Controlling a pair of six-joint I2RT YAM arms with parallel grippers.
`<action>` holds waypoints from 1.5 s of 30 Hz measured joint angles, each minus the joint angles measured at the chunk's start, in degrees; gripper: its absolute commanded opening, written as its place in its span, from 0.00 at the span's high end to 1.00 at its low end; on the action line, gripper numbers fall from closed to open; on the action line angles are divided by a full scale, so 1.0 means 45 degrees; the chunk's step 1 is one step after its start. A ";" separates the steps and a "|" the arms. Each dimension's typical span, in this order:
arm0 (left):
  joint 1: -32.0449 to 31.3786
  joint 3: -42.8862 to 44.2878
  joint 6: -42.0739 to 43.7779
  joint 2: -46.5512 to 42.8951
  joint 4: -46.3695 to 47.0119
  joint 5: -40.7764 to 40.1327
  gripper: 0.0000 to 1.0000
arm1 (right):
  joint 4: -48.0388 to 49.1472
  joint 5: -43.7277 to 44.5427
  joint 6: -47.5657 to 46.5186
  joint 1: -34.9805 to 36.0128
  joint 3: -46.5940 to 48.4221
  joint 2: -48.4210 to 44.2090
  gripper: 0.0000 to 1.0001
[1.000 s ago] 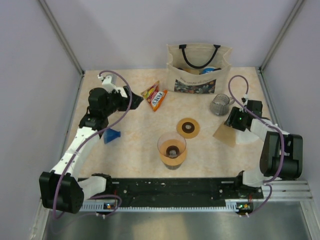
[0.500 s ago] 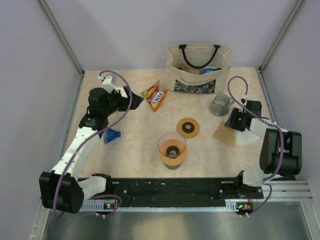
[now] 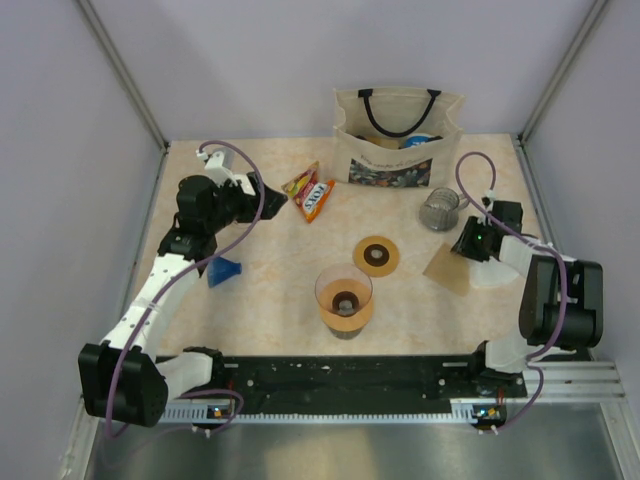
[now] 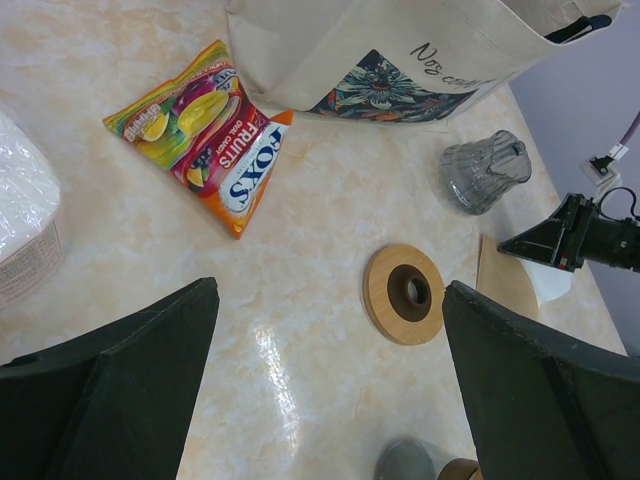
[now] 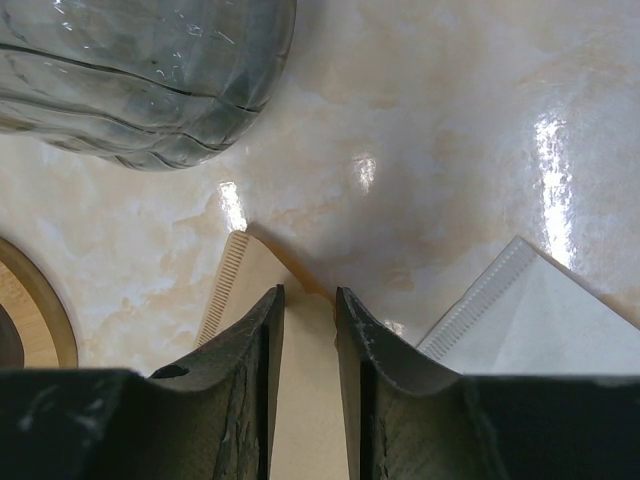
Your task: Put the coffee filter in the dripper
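A ribbed clear glass carafe stands at the right back, also seen in the right wrist view (image 5: 140, 80) and the left wrist view (image 4: 485, 170). A brown coffee filter (image 3: 450, 268) lies flat just in front of it, with a white filter (image 3: 490, 275) beside it. My right gripper (image 3: 462, 245) is down at the brown filter's far corner. Its jaws (image 5: 308, 292) stand narrowly apart, the brown filter's (image 5: 305, 400) edge between them. The white filter (image 5: 540, 320) lies just to the right. My left gripper (image 3: 270, 198) hangs wide open at the left back, nothing in it (image 4: 330, 290).
A cloth tote bag (image 3: 397, 140) stands at the back. A candy packet lies left of it. A wooden ring (image 3: 376, 256) and the glass dripper with a wooden collar (image 3: 344, 300) sit mid-table. A blue object (image 3: 224, 270) lies under the left arm.
My right gripper's jaws have narrowed around the brown filter's edge, and the right arm has shifted slightly. The left arm has not moved.
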 measured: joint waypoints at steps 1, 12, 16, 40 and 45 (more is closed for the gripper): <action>0.0000 0.0000 0.0000 0.0000 0.0000 0.0005 0.01 | -0.0058 0.0005 0.0010 0.0000 0.0000 -0.0015 0.77; 0.0010 0.0000 -0.0005 0.0000 0.0000 0.0053 0.01 | -0.0452 -0.0199 0.0325 0.0000 0.0000 -0.0840 1.00; 0.0010 0.0000 0.0000 0.0005 0.0000 0.0092 0.01 | -0.0729 -0.0389 0.0398 0.0000 0.0000 -0.1316 1.00; -0.0063 0.0787 -0.0986 0.0656 0.0398 0.4041 0.01 | -0.0937 -0.3594 -0.6096 0.4920 0.2603 -0.6883 1.00; -0.0534 0.0981 -0.1579 0.0549 0.0520 0.4813 0.01 | -0.1190 -0.5882 -0.9675 0.5416 0.4226 -0.5795 1.00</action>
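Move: The brown coffee filter lies flat just under the half-closed right fingers, which are at its far right edge; its middle is about 4 cm back and 3 cm left of them, 1 cm below. The glass mug stands 9 cm ahead and 4 cm left, the white filter lies 5 cm back and 8 cm right, and the wooden ring lies about 19 cm left and 1 cm back. From the left hand the brown filter is some 37 cm right, 5 cm back and 24 cm below. The brown filter's edge is pinched as the right fingers close fully, then lifted, slowly straight up at first and then fast up and left towards the dripper, about 29 cm up and 19 cm left in all, while the wrist swings the fingers from steeply down to roughly level and leftward. Late on, the open left hand eases right, back and up, turning some 20 degrees clockwise, towards the dripper. ##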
